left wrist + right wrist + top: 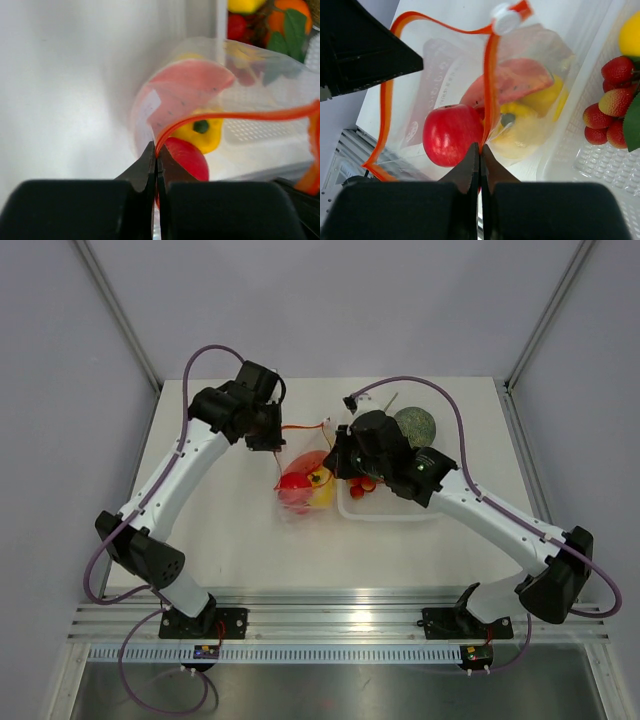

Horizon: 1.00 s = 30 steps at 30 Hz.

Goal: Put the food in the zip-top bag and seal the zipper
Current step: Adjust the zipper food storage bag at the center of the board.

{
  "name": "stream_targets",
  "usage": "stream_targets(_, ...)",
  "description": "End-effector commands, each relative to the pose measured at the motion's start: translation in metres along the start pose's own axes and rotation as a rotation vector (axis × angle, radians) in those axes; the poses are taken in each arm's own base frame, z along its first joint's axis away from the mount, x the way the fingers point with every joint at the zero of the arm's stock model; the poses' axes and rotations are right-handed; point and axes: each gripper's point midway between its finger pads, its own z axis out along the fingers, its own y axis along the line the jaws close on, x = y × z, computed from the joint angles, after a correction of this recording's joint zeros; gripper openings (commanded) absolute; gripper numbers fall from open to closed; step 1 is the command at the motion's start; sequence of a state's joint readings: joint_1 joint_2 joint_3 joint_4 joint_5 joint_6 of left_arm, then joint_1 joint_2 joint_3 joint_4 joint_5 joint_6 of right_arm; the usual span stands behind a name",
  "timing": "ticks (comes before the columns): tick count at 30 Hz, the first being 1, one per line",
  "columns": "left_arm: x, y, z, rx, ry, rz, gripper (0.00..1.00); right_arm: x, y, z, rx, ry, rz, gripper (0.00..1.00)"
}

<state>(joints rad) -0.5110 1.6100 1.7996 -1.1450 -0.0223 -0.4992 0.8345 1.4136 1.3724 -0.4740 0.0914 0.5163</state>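
The clear zip-top bag (305,488) lies mid-table, mouth held up and gaping. Inside it sit a red apple (451,135), a yellow pepper (520,131) and a pink melon slice (520,80). My left gripper (156,152) is shut on the red-orange zipper (240,116) partway along one side of the mouth. Partway along the facing strip, my right gripper (480,150) is shut on the zipper (490,80), below its white slider (506,19). From above, the left gripper (270,440) is at the bag's far left and the right gripper (335,465) at its right.
A white tray (390,512) stands right of the bag, touching it, under my right arm. It holds strawberries (612,105), a lemon (631,35) and an orange (285,20). A green melon (418,425) lies at the tray's far end.
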Motion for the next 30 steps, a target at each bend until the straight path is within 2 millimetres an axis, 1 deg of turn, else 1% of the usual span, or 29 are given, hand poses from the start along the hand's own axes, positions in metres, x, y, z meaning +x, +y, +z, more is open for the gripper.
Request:
stream_targets(1, -0.014, 0.046, -0.025, -0.228, -0.088, 0.041, 0.0, -0.014, -0.002, -0.004, 0.023, -0.058, -0.04, 0.0)
stream_targets(2, -0.012, 0.046, -0.028, -0.227, -0.084, 0.04, 0.0, -0.008, -0.01, 0.006, 0.068, -0.032, -0.046, 0.0)
stream_targets(3, -0.011, 0.042, -0.028, -0.201, -0.081, 0.034, 0.0, -0.003, -0.013, 0.006, 0.088, 0.002, -0.049, 0.0)
stream_targets(4, -0.011, 0.039, -0.029, -0.179, -0.087, 0.032, 0.0, -0.006, -0.009, 0.004, 0.076, -0.003, -0.047, 0.0)
stream_targets(5, -0.017, 0.033, -0.035, -0.141, -0.129, 0.024, 0.0, -0.006, -0.006, 0.005, 0.058, -0.002, -0.043, 0.0)
stream_targets(6, -0.016, 0.03, -0.036, -0.121, -0.132, 0.025, 0.0, -0.013, 0.001, 0.004, 0.024, -0.038, -0.037, 0.0)
stream_targets(7, -0.016, 0.03, -0.033, -0.12, -0.133, 0.029, 0.0, -0.007, -0.003, 0.008, 0.03, -0.033, -0.036, 0.0)
stream_targets(9, -0.016, 0.036, -0.025, -0.163, -0.117, 0.04, 0.0, 0.002, -0.019, 0.019, 0.096, -0.009, -0.065, 0.0)
stream_targets(10, -0.015, 0.038, -0.027, -0.178, -0.101, 0.039, 0.0, -0.003, -0.018, 0.019, 0.113, -0.002, -0.063, 0.0)
stream_targets(11, -0.014, 0.037, -0.027, -0.179, -0.087, 0.036, 0.0, 0.008, -0.021, 0.019, 0.135, 0.061, -0.071, 0.0)
stream_targets(12, -0.013, 0.03, -0.029, -0.144, -0.079, 0.043, 0.0, 0.002, -0.012, 0.013, 0.103, 0.047, -0.065, 0.0)
stream_targets(13, -0.021, 0.022, -0.033, -0.108, -0.12, 0.041, 0.0, -0.001, -0.007, 0.009, 0.072, 0.031, -0.058, 0.0)
stream_targets(14, -0.018, 0.021, -0.031, -0.092, -0.126, 0.04, 0.0, -0.02, 0.009, -0.006, -0.004, -0.049, -0.041, 0.0)
stream_targets(15, -0.018, 0.017, -0.036, -0.061, -0.145, 0.036, 0.0, -0.014, 0.005, -0.006, 0.001, -0.051, -0.035, 0.0)
stream_targets(16, -0.017, 0.017, -0.033, -0.06, -0.146, 0.035, 0.0, -0.013, 0.001, -0.006, 0.009, -0.062, -0.036, 0.0)
stream_targets(17, -0.011, 0.021, -0.023, -0.076, -0.124, 0.035, 0.0, -0.01, -0.003, -0.003, 0.024, -0.058, -0.038, 0.0)
stream_targets(18, -0.006, 0.021, -0.016, -0.066, -0.101, 0.05, 0.0, 0.004, -0.012, 0.01, 0.055, -0.017, -0.063, 0.0)
stream_targets(19, -0.003, 0.018, -0.004, -0.052, -0.079, 0.059, 0.0, 0.015, -0.018, 0.019, 0.077, 0.022, -0.077, 0.0)
stream_targets(20, 0.003, 0.016, 0.001, -0.038, -0.055, 0.059, 0.0, 0.037, -0.032, 0.032, 0.128, 0.106, -0.09, 0.0)
stream_targets(21, 0.012, 0.008, 0.005, 0.015, -0.016, 0.061, 0.0, 0.042, -0.032, 0.035, 0.13, 0.127, -0.094, 0.0)
stream_targets(22, 0.008, 0.004, 0.004, 0.038, -0.039, 0.055, 0.0, 0.047, -0.032, 0.037, 0.124, 0.136, -0.086, 0.0)
stream_targets(23, 0.008, -0.002, 0.001, 0.071, -0.046, 0.05, 0.0, 0.039, -0.025, 0.035, 0.087, 0.095, -0.07, 0.0)
stream_targets(24, 0.008, -0.005, 0.0, 0.088, -0.051, 0.042, 0.0, 0.038, -0.024, 0.033, 0.076, 0.08, -0.049, 0.02)
stream_targets(25, 0.005, -0.007, -0.004, 0.1, -0.069, 0.043, 0.0, 0.042, -0.026, 0.031, 0.075, 0.08, -0.044, 0.12)
stream_targets(26, 0.004, -0.008, -0.006, 0.106, -0.069, 0.038, 0.0, 0.037, -0.025, 0.026, 0.077, 0.063, -0.046, 0.26)
stream_targets(28, 0.001, -0.011, -0.01, 0.109, -0.071, 0.035, 0.0, 0.029, -0.024, 0.02, 0.081, 0.044, -0.054, 0.43)
stream_targets(30, -0.001, -0.01, -0.011, 0.102, -0.077, 0.026, 0.0, 0.017, -0.027, 0.008, 0.106, 0.007, -0.065, 0.54)
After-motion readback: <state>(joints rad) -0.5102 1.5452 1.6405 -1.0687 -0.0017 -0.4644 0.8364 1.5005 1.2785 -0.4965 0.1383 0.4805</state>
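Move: Both hands already pinch the raised rim of the open bag, the left at its left side and the right at its right side. The food bundle in the bag lies about 8 cm right of the left hand, level with it fore and aft, and some 16 cm below; its apple is roughly 5 cm to that hand's right and 1 cm back. From the right hand the bundle is about 4 cm ahead, 6 cm left and 16 cm below; the red berries in the basket are roughly 3 cm ahead and 7 cm right. The right hand lowers its side of the rim about 8 cm towards the board, in stages with a short check midway, fingers tipping about 10 degrees, and late in the descent opens to roughly half its range, letting go of the rim and leaving it between the parted fingers. The left hand keeps its pinch throughout, first drawing its side of the rim about 3.5 cm left, away from the right hand, then coming back right by some 3 cm while sinking 2 to 3 cm. ##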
